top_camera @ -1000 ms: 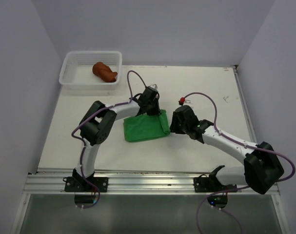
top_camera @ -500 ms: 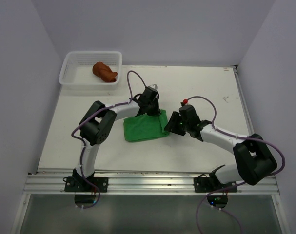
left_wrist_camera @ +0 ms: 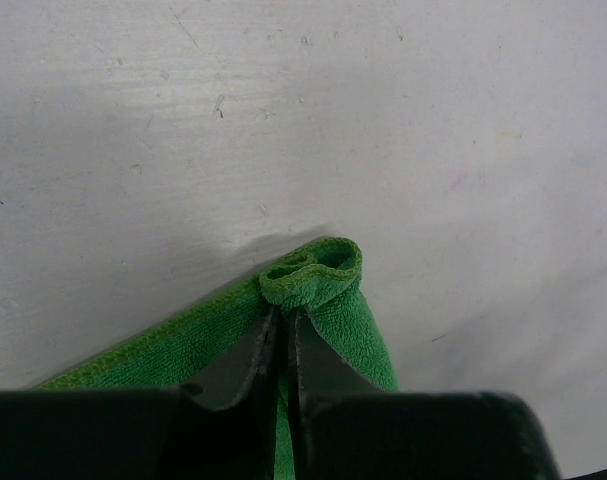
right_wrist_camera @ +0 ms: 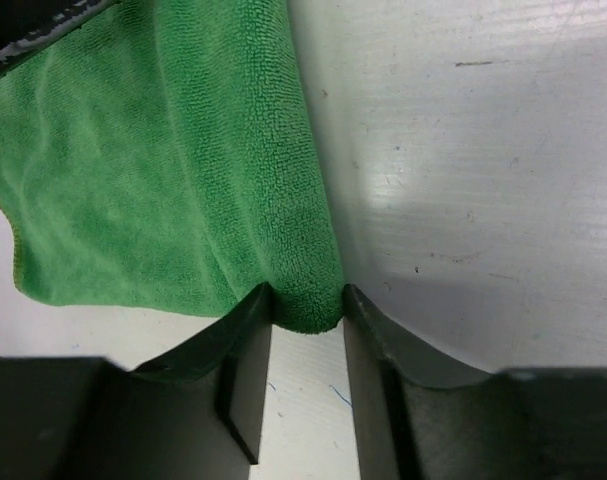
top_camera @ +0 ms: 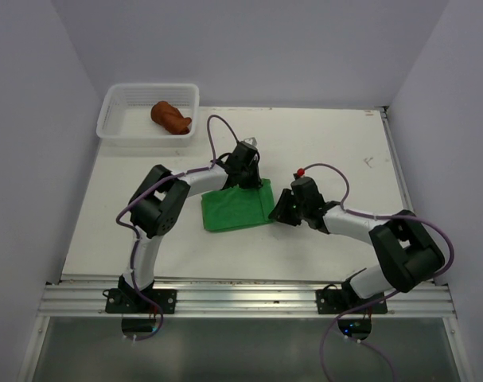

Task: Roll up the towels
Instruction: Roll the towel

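The green towel (top_camera: pixel 235 209) lies flat on the table with its right edge curled into a narrow roll. My left gripper (top_camera: pixel 249 183) is shut on the far end of that roll, and the looped green towel (left_wrist_camera: pixel 321 272) bulges just past the tips of my left gripper (left_wrist_camera: pixel 283 318). My right gripper (top_camera: pixel 280 209) sits at the near end of the roll. In the right wrist view the right gripper (right_wrist_camera: pixel 308 302) has both fingers closing on the sides of the green towel (right_wrist_camera: pixel 163 170). The rust-brown towel (top_camera: pixel 170 117) lies bunched in the basket.
A white mesh basket (top_camera: pixel 107 127) stands at the table's far left corner. Purple cables loop over both arms. White walls close in the table on the left, back and right. A metal rail runs along the near edge.
The right arm has stretched lower and leftward, bringing its gripper onto the near end of the roll, where the jaws are closing in. The left gripper and the towel have stayed put.
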{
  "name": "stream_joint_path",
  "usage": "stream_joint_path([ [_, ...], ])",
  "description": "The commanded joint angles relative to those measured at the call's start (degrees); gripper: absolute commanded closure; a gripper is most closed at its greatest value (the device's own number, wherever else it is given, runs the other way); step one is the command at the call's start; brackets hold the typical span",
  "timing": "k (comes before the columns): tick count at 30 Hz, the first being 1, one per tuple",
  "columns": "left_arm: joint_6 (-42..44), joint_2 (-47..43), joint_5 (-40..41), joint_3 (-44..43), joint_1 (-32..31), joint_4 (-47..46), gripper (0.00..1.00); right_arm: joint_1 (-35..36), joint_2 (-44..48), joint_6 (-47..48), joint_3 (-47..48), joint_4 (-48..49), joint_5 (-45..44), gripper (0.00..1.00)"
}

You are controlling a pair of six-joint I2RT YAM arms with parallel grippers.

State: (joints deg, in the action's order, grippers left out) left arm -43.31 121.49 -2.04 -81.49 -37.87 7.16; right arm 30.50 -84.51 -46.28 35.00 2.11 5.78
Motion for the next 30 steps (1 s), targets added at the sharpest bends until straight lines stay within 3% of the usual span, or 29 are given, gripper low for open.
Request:
stream_joint_path([
  [1,2.62,-0.99,4.33,1.6,1.3,2.69,0.96,-0.18,-0.83,0.14,-0.9,2.37,0.64,0.67],
  [5,2.62,-1.08,4.33,1.6,1.3,2.69,0.96,-0.18,-1.09,1.46,-0.64,3.16,0.28,0.75],
  [12,2.88,-1.43,4.5,1.51,1.3,2.86,0.96,-0.18,-3.29,2.07,-0.64,4.22,0.72,0.72],
  [19,3.23,-2.05,4.86,1.51,1.57,3.3,0.92,-0.18,-3.29,3.39,-1.34,4.92,-0.24,0.98],
  [21,3.23,-2.49,4.77,1.43,1.57,3.39,0.91,-0.09,-2.59,4.79,-1.08,4.05,-1.38,1.0],
  [30,3.06,-4.51,3.72,0.9,2.97,4.44,0.68,3.59,0.4,10.33,0.24,-0.88,-9.73,1.0],
])
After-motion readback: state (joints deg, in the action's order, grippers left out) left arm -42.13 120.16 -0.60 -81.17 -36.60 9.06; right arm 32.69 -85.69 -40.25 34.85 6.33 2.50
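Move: The green towel's near right corner already sits between the right hand's parted fingers, about 1 cm ahead and 1 cm down; its far right corner is some 12 cm ahead of that hand and 2 cm left. That far corner is still pinched in the left hand, reaching about 1 cm ahead of the finger pads. The folded towel's middle lies roughly 4 cm ahead and 10 cm left of the right hand, 6 cm back and 7 cm left of the left hand. The near right corner of the green towel is pinched between the right fingers, which edge about 1 cm forward and slightly left as they close from well open to shut, the wrist tilting a little at the end. The far corner stays in the left grip while that hand starts easing left, some 1.5 cm in all; then its fingers open part way to let the cloth go. ##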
